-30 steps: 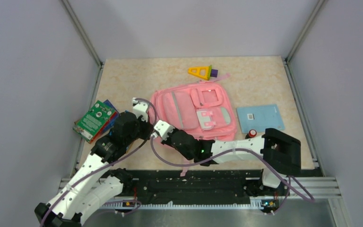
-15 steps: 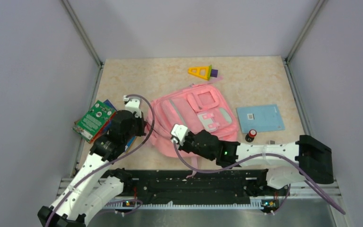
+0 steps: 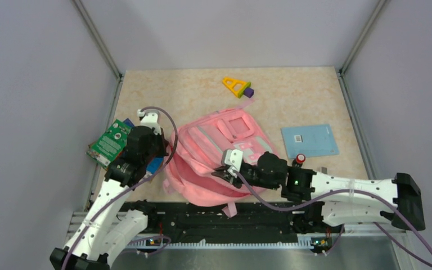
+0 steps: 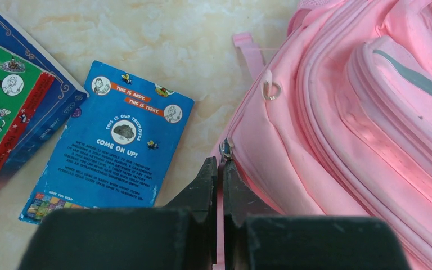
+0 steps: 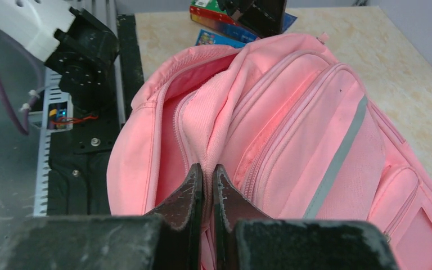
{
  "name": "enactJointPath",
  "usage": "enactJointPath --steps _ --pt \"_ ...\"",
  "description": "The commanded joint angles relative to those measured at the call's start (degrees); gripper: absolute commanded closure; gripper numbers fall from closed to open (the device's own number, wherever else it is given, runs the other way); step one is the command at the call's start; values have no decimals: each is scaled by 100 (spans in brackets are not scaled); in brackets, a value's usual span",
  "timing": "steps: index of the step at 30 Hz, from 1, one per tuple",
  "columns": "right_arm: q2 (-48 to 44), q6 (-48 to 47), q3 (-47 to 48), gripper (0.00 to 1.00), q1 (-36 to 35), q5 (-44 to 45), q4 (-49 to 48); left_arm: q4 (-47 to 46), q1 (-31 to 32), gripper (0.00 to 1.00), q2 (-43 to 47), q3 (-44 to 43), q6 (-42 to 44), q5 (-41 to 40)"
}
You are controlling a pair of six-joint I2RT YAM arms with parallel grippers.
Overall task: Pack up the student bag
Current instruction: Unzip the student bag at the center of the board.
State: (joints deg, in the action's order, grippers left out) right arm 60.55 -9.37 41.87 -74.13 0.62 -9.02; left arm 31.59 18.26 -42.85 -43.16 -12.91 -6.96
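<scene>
The student bag (image 3: 219, 143), a large pink backpack with grey strips, lies tilted in the middle of the table, its top toward the near edge. Its main compartment gapes open (image 5: 169, 135). My left gripper (image 4: 220, 169) is at the bag's left edge, shut on the pink zipper pull just below the metal slider (image 4: 225, 149). In the top view the left gripper (image 3: 166, 152) sits beside the bag's left side. My right gripper (image 5: 207, 174) is shut on a fold of pink fabric at the opening's rim, and the right gripper (image 3: 220, 171) is at the bag's near part.
A stack of green and blue books (image 3: 111, 143) lies at the left, with a blue booklet (image 4: 112, 140) beside the bag. A yellow triangle with a purple block (image 3: 236, 86) sits at the back. A light blue card (image 3: 309, 140) and a red-topped small item (image 3: 300, 160) lie on the right.
Both grippers stayed shut on the bag. The right arm swung to the right and the left drew back left, turning the bag toward the near edge and spreading its opening.
</scene>
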Motion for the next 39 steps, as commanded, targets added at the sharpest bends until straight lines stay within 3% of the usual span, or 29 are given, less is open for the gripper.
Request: enactJointPath --steps 1,9,14,15,20,23,39 --pt "-658 199 80 100 -146 -1274 -224 -454 -290 100 52 -252 -10 -511" --pt "-1030 217 59 100 -158 -1705 -324 -309 -503 100 -475 -405 -86 -399" --pt "-853 140 -36 100 -163 -667 -386 -730 -517 100 38 -145 124 755" --pt "-789 160 -64 97 -158 -294 -414 -846 -517 100 206 -43 189 1098" --pt "-356 225 1 44 -160 1062 -500 -1119 -517 100 649 209 236 1992" --pt "75 322 270 29 -160 1636 -423 -1122 -517 100 619 207 221 2109" --pt "1325 16 1440 21 -1552 2570 -911 -1103 -517 100 554 196 218 2105"
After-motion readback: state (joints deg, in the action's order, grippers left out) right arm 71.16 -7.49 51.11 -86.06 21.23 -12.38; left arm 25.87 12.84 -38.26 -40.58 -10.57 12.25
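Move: My right hand already pinches the gathered front rim of the student bag. The bag's open mouth centres about 5 cm to its left, 2 cm back and 6 cm lower, the bag's left corner some 17 cm left and 12 cm ahead, the white pocket flap about 13 cm right, 9 cm ahead and 12 cm lower. From my left hand, shut on that corner, the mouth lies 12 cm right and 14 cm back, the blue book 9 cm left, about level, 11 cm below. I pull the pinched rim back and a little up, about 3 cm with my right hand, then open the fingers wide and let go. The hand dips forward and down about 4 cm, turning clockwise, then swings left, back and up some 5 cm over the mouth towards my left hand. My left hand keeps its pinch on the corner, easing some 3 cm right and 2 cm up as it turns clockwise. ##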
